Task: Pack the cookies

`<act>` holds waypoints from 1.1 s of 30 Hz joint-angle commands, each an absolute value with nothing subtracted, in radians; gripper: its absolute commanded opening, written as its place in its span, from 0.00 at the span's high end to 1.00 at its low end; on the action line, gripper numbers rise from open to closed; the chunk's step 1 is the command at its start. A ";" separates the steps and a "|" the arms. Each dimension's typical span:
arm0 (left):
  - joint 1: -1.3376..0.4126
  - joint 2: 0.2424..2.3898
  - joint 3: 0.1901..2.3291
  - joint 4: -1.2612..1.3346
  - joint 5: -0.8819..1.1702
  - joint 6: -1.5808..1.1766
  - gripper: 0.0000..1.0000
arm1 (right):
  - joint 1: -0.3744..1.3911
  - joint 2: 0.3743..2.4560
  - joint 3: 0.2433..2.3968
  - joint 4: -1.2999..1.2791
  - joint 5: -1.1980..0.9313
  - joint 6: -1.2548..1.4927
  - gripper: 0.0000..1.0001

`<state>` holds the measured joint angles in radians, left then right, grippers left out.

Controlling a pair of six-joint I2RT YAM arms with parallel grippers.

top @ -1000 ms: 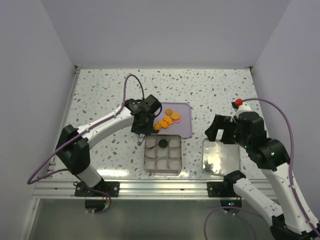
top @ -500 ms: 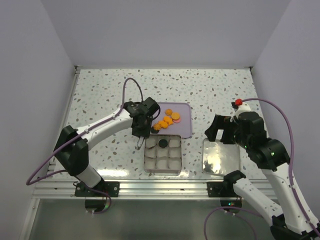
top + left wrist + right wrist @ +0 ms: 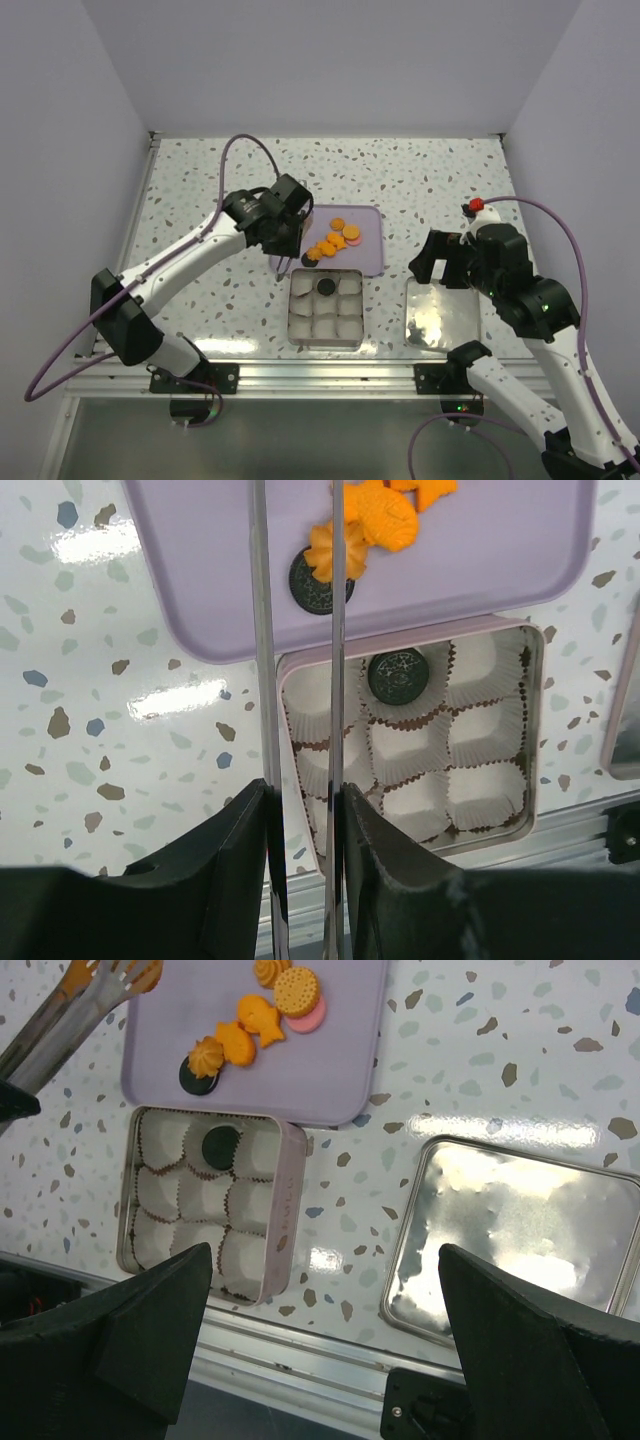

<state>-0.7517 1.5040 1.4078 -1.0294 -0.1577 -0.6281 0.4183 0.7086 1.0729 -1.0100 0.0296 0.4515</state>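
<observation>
Several cookies (image 3: 333,240), mostly orange, one pinkish, lie on a purple tray (image 3: 370,258); a black one (image 3: 309,260) sits at the tray's near edge. Another black cookie (image 3: 325,287) lies in a paper cup of the square tin (image 3: 291,310). My left gripper (image 3: 283,230) is shut on metal tongs (image 3: 262,630) that reach over the tray's left part. In the right wrist view the tong tips (image 3: 130,975) sit by an orange cookie (image 3: 148,974); I cannot tell if they grip it. My right gripper (image 3: 440,262) is open and empty above the table.
The tin's silver lid (image 3: 445,315) lies inner side up on the table, right of the tin. The tin (image 3: 284,675) holds white crinkled paper cups (image 3: 410,750). An aluminium rail (image 3: 320,375) runs along the near table edge. Grey walls close off three sides.
My left arm has swung up and back from the tin's left side, and the tongs now reach over the tray. The right arm has not moved.
</observation>
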 commanded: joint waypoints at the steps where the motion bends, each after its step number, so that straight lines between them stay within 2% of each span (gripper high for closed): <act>1: -0.742 1.457 1.488 -1.071 -0.146 -0.641 0.67 | 0.422 0.712 1.111 -0.997 0.008 0.454 0.01; 7: -0.752 1.402 1.454 -1.025 -0.066 -0.620 0.70 | 0.422 0.716 1.134 -1.002 0.021 0.451 0.01; 17: -0.962 1.321 1.350 -0.943 -0.071 -0.649 0.70 | 0.422 0.712 1.147 -1.015 0.025 0.462 0.01; 24: -1.020 1.256 1.250 -0.885 -0.055 -0.706 0.83 | 0.423 0.690 1.128 -1.020 0.037 0.471 0.01; 33: -1.115 1.246 1.177 -0.859 -0.069 -0.765 0.85 | 0.422 0.652 1.103 -1.029 0.040 0.497 0.01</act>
<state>-1.0962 1.2705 1.1912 -0.9203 -0.0589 -0.7227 0.4191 0.6598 1.1072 -1.0267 0.0349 0.4767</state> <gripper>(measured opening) 0.376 0.986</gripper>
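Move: The left hand grips the tongs, with an orange cookie already between their tips. The cookie box it is being taken to has its middle about 7 cm back, 10 cm to the right and 15 cm below. The black cookie already in its far middle cup lies 10 cm right and about level. On the tray, the black cookie under an orange swirl lies about 9 cm ahead and 6 cm right. From the empty right hand the box lies roughly level, 23 cm to the left. Rising first by about 4 cm, the left hand then swings back some 12 cm and about 5 cm to the right, sinking again to nearly its starting height, and comes over the box's near left part. It turns roughly 20 degrees clockwise and keeps its grip on the tongs, whose tips still pinch the orange cookie and move from above the tray to above the box's far cups. ##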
